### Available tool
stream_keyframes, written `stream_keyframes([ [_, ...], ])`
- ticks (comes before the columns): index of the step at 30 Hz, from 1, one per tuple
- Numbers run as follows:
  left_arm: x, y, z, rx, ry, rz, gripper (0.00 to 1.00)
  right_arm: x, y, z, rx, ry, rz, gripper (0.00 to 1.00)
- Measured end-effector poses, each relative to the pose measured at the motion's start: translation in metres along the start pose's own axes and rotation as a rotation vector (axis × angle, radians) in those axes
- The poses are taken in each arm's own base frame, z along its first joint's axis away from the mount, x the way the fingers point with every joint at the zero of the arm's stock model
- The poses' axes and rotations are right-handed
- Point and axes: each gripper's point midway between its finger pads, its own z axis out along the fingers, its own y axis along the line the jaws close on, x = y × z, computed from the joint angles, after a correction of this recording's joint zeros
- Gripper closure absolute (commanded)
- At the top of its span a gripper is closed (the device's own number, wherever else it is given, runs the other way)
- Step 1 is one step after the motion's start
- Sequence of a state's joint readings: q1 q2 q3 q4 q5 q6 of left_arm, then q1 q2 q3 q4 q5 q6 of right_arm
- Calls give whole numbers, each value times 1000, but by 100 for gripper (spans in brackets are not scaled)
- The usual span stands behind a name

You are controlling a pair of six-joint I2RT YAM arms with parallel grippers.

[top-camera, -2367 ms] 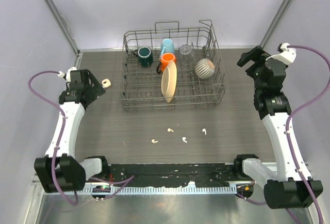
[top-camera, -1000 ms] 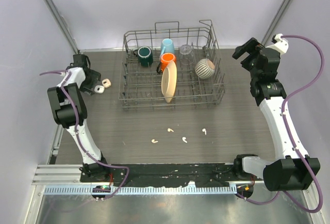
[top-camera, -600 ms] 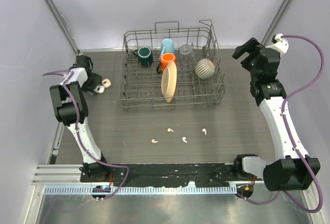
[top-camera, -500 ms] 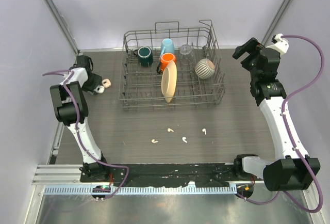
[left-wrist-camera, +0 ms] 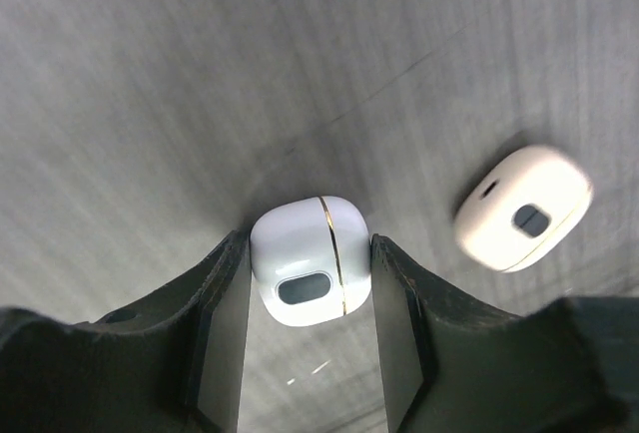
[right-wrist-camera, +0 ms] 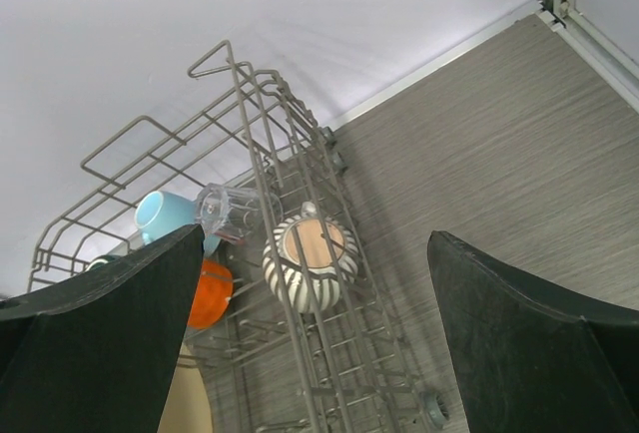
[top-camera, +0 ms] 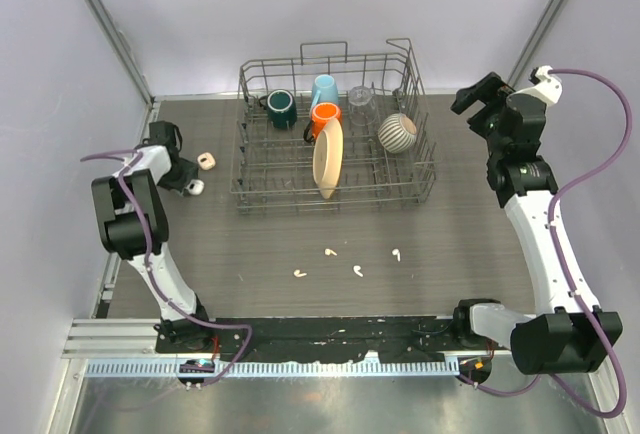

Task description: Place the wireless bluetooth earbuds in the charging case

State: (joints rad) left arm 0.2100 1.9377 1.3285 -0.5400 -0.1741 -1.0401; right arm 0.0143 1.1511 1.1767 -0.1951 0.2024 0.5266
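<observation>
Several tiny white earbuds (top-camera: pixel 330 252) lie scattered on the table's near middle, far from both grippers. My left gripper (left-wrist-camera: pixel 310 253) is low at the table's left side, its fingers pressing both sides of a white charging case (left-wrist-camera: pixel 290 238), which shows in the top view as the white case (top-camera: pixel 196 187). A second, cream case (left-wrist-camera: pixel 524 209) lies just beyond it, the same cream case (top-camera: pixel 206 160) in the top view. My right gripper (right-wrist-camera: pixel 315 238) hangs open and empty high at the far right, also seen as the right gripper (top-camera: pixel 478 104) from above.
A wire dish rack (top-camera: pixel 420 169) stands at the back middle holding a green mug (top-camera: pixel 281 107), a blue cup (top-camera: pixel 323 89), an orange mug (top-camera: pixel 325 114), a glass (top-camera: pixel 360 102), a striped mug (top-camera: pixel 397 133) and a cream dish (top-camera: pixel 327 159).
My left gripper has come down to the table, beside the cream case, and its jaws have narrowed onto the white case. The right arm has stayed put.
</observation>
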Motion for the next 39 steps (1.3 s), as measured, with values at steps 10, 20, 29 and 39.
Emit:
stream_keyframes([
  [10,19,38,-67,95,-28,-9,92,19,46,-22,-231,142,5,12],
  [20,24,48,-162,372,-115,-46,92,111,144,-93,-629,556,-32,25],
  [29,29,39,-239,620,-134,-98,93,209,193,-200,-891,747,-101,28],
  [39,55,35,-275,751,-44,-118,97,256,239,-246,-1013,712,-141,30],
])
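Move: The white charging case is already pinched between my left fingers, down at the table. The beige case lies about 7 cm ahead and 3 cm right of it, and the earbuds some 20 cm back and 42 cm right. From my raised right hand the charging case is roughly 70 cm left, 3 cm ahead and 32 cm below; the striped cup is about 14 cm left and 12 ahead, the earbuds some 28 cm left and 18 back. Keeping my grip on the charging case, I draw my left hand back low at first, then raise it about 22 cm, still easing back and to the right while its fingers swing some 40 degrees up to point more forward. Meanwhile my right hand sweeps about 38 cm left towards the case, also back and slightly down, turning some 70 degrees counter-clockwise to point left, its open fingers narrowing partway on nothing. ##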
